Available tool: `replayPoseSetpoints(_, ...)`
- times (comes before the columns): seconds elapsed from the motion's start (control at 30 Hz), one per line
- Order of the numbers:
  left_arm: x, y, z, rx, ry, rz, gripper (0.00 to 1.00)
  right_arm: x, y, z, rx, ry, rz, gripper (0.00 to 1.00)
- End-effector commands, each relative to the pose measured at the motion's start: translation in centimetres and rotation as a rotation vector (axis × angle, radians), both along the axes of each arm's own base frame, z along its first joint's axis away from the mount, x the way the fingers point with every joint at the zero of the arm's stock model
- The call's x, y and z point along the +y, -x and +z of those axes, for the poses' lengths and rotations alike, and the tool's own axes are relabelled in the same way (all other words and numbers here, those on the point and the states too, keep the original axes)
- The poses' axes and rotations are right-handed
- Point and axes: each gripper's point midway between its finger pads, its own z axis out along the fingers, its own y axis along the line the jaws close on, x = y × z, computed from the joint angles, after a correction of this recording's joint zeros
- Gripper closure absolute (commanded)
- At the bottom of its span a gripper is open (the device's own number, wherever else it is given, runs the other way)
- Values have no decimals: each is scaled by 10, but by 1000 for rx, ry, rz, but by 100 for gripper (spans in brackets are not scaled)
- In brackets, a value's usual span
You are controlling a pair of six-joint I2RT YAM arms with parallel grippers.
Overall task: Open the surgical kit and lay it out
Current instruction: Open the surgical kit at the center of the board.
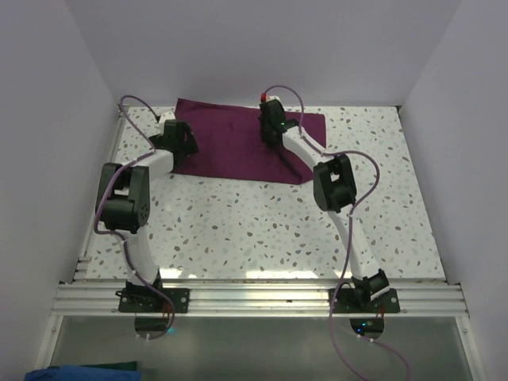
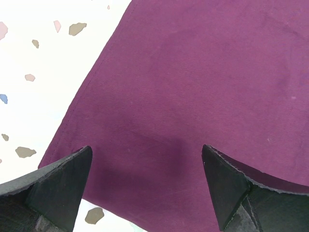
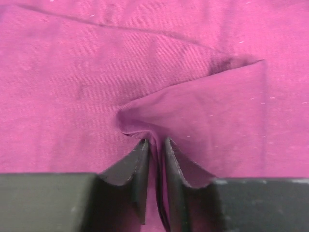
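The dark purple cloth wrap [image 1: 238, 143] lies folded at the back of the table. My left gripper [image 1: 176, 131] is open over the cloth's left corner [image 2: 193, 96], its fingers [image 2: 58, 183] apart with cloth between them, holding nothing. My right gripper [image 1: 272, 127] is shut on a pinched fold of the cloth [image 3: 193, 111], with fabric squeezed between the fingertips [image 3: 140, 159]. The steel tray and the silver instruments are hidden.
The speckled white table [image 1: 278, 230] extends in front of the cloth. White walls stand close on the left, right and back. An aluminium rail [image 1: 254, 298] with the arm bases runs along the near edge.
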Motion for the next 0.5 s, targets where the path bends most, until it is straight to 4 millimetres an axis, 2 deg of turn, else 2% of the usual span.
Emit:
replayPoseSetpoints(0.0, -1, -9, 13, -63, 24, 10, 0, -11, -9, 24, -54, 33, -47, 83)
replayPoseSetpoints(0.03, -1, -9, 12, -63, 24, 10, 0, -12, -9, 24, -51, 39, -49, 94)
replayPoseSetpoints(0.07, -1, -9, 12, -63, 25, 9, 0, -15, -8, 25, -54, 49, -58, 100)
replayPoseSetpoints(0.17, -1, -9, 11, -62, 27, 9, 0, -20, -7, 28, -57, 59, -71, 100)
replayPoseSetpoints(0.27, -2, -10, 16, -70, 31, 5, 0, -20, -4, 41, -71, 52, -72, 100)
replayPoseSetpoints(0.3, -2, -9, 22, -80, 34, 5, 0, -19, -3, 54, -85, 37, -68, 100)
replayPoseSetpoints(0.33, -2, -8, 25, -84, 34, 5, 0, -19, 1, 55, -79, 32, -67, 100)
replayPoseSetpoints(0.37, -2, -7, 28, -88, 35, 7, 0, -16, 3, 59, -77, 20, -58, 100)
replayPoseSetpoints(0.4, -2, -5, 37, -103, 38, 7, 0, -9, 8, 77, -93, -12, -33, 100)
replayPoseSetpoints(0.43, -1, -4, 42, -113, 38, 12, 0, -5, 15, 75, -79, -12, -16, 100)
replayPoseSetpoints(0.47, 0, 0, 43, -111, 38, 14, 0, 2, 21, 82, -85, -19, 1, 100)
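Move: The right hand's nearly shut fingers stand at the near end of a raised fold in the middle of the purple surgical kit: the fold is right at the fingertips, about 1 cm below them. The kit's near right corner lies some 12 cm to the right and 16 cm back, and the middle of its right edge about 19 cm to the right, roughly level. From the open left hand the gripped fold is about 31 cm to the right, 7 cm ahead and 2 cm below. The right hand finishes closing on the raised fold, the two fingertips coming together to pinch its edge while the hand shifts about 1 cm to its right low over the kit. Once shut, it keeps its hold and draws back towards the base by about 1 cm, just starting to rise, with the wrist still pointing forward and down and hardly turning. ##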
